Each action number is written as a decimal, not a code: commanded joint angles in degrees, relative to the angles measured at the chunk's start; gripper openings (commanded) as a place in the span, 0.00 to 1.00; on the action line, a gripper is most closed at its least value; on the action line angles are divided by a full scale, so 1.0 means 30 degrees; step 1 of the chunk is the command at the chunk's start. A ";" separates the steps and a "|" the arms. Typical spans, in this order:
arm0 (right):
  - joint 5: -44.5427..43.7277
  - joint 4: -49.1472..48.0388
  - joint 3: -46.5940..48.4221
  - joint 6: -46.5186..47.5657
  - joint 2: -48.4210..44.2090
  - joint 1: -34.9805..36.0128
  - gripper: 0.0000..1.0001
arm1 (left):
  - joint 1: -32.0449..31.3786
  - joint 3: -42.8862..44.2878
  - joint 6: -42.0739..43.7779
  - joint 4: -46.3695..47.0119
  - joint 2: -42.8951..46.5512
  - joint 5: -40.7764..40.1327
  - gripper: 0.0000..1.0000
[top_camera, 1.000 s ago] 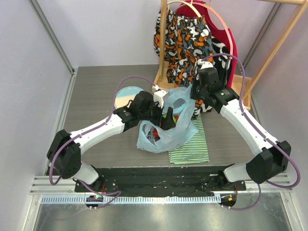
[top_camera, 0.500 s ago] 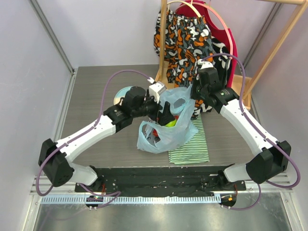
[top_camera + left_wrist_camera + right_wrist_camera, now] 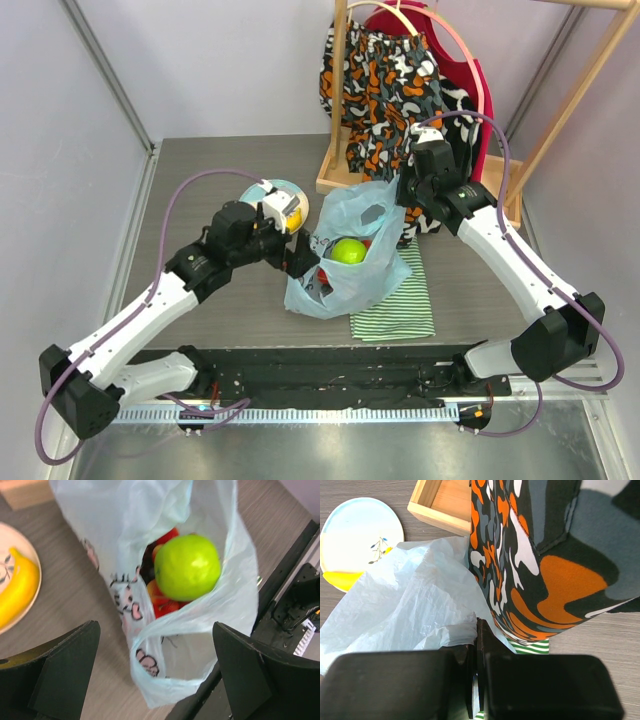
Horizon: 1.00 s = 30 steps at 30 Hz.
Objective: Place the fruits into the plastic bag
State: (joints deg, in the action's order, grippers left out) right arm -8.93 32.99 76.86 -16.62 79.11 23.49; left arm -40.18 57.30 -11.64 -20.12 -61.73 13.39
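The light-blue plastic bag (image 3: 335,285) stands open mid-table, its printed side showing in the left wrist view (image 3: 125,535). A green apple (image 3: 348,250) (image 3: 187,566) lies inside on red-and-yellow round fruits. The yellow banana (image 3: 17,592) (image 3: 292,215) rests on the pale plate (image 3: 272,190). My left gripper (image 3: 300,262) (image 3: 160,680) hovers open just left of the bag's mouth, holding nothing. My right gripper (image 3: 405,232) (image 3: 480,650) is shut on the bag's far right edge (image 3: 455,632), holding it up.
A green-and-white striped cloth (image 3: 395,305) lies under the bag's right side. Behind it a wooden rack (image 3: 340,150) carries a patterned orange, black and white garment (image 3: 385,90) (image 3: 535,555), close to my right wrist. The black base rail (image 3: 285,565) runs along the near edge.
My left arm has drawn back to the left, out of the bag's mouth, uncovering the green apple lying inside. The right arm has held still.
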 commanded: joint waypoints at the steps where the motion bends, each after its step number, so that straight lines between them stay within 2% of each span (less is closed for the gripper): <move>1: -0.0100 -0.0627 0.0366 0.0150 -0.0296 -0.0065 0.01 | 0.0738 -0.1314 -0.0748 -0.0442 0.0862 0.1799 1.00; 8: 0.0135 -0.0656 0.0541 0.0121 -0.0296 -0.0094 0.01 | 0.1352 -0.2429 -0.1950 0.1022 -0.0452 0.3388 0.99; 9: 0.0134 -0.0656 0.0571 0.0150 -0.0470 -0.0065 0.01 | 0.1383 -0.2400 -0.2095 0.1023 -0.0689 0.3534 0.96; 10: -0.0069 -0.0627 0.0571 0.0237 -0.0559 -0.0094 0.01 | 0.1412 -0.2400 -0.2184 0.1081 -0.0894 0.3710 0.83; 12: -0.0187 -0.0656 0.0630 0.0325 -0.0618 -0.0094 0.01 | 0.1442 -0.2400 -0.2650 0.1110 -0.1422 0.4237 0.65; 13: -0.0217 -0.0656 0.0717 0.0384 -0.0560 -0.0094 0.01 | 0.1442 -0.2429 -0.2799 0.1169 -0.1540 0.4529 0.49; 15: -0.0130 -0.0656 0.0893 0.0384 -0.0414 -0.0094 0.01 | 0.1442 -0.2721 -0.3121 0.1666 -0.1571 0.5204 0.33; 16: -0.0071 -0.0656 0.0952 0.0471 -0.0210 -0.0065 0.01 | 0.1442 -0.2751 -0.3296 0.1841 -0.1541 0.5264 0.16; 18: 0.0046 -0.0627 0.1244 0.0560 0.0025 -0.0094 0.01 | 0.1442 -0.2577 -0.3357 0.2281 -0.0989 0.4770 0.01; 23: -0.0099 -0.0480 0.2529 0.1144 0.0290 -0.0094 0.01 | 0.1442 -0.0795 -0.3210 0.4499 0.0596 0.3332 0.00; 30: -0.1124 -0.0363 0.5549 0.1994 0.0581 -0.0065 0.01 | 0.1442 0.2284 -0.4233 0.9688 0.0862 0.4354 0.00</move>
State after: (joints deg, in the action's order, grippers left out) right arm -9.80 33.80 86.52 -13.23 81.06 23.49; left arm -36.07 57.43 -21.76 -6.81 -60.23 24.25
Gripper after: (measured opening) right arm 0.031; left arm 0.025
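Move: The bag's open near-left rim, which the left hand goes for, lies some 8 cm below the left fingers, about 2 cm back and 1 cm to their right. Relative to the left hand, the green apple sits in the bag about 9 cm right, 1 cm ahead and 12 cm down; the banana is some 12 cm ahead, 3 cm left and 21 cm down. From the right hand, already gripping the opposite rim, that near-left rim is about 16 cm back, 19 cm left and 8 cm lower. The left hand sinks about 8 cm and eases 2 cm back, tipping its fingers down by some 20 degrees and shutting them from wide open on the bag's near-left rim, then reverses and lifts that rim quickly by about 14 cm, drawing slightly forward as the fingers tip back up and the hand rolls. Late in this lift the right hand, still pinching the opposite rim, rises too, about 6 cm with a small reach forward, so both hands haul the bag's mouth up. ##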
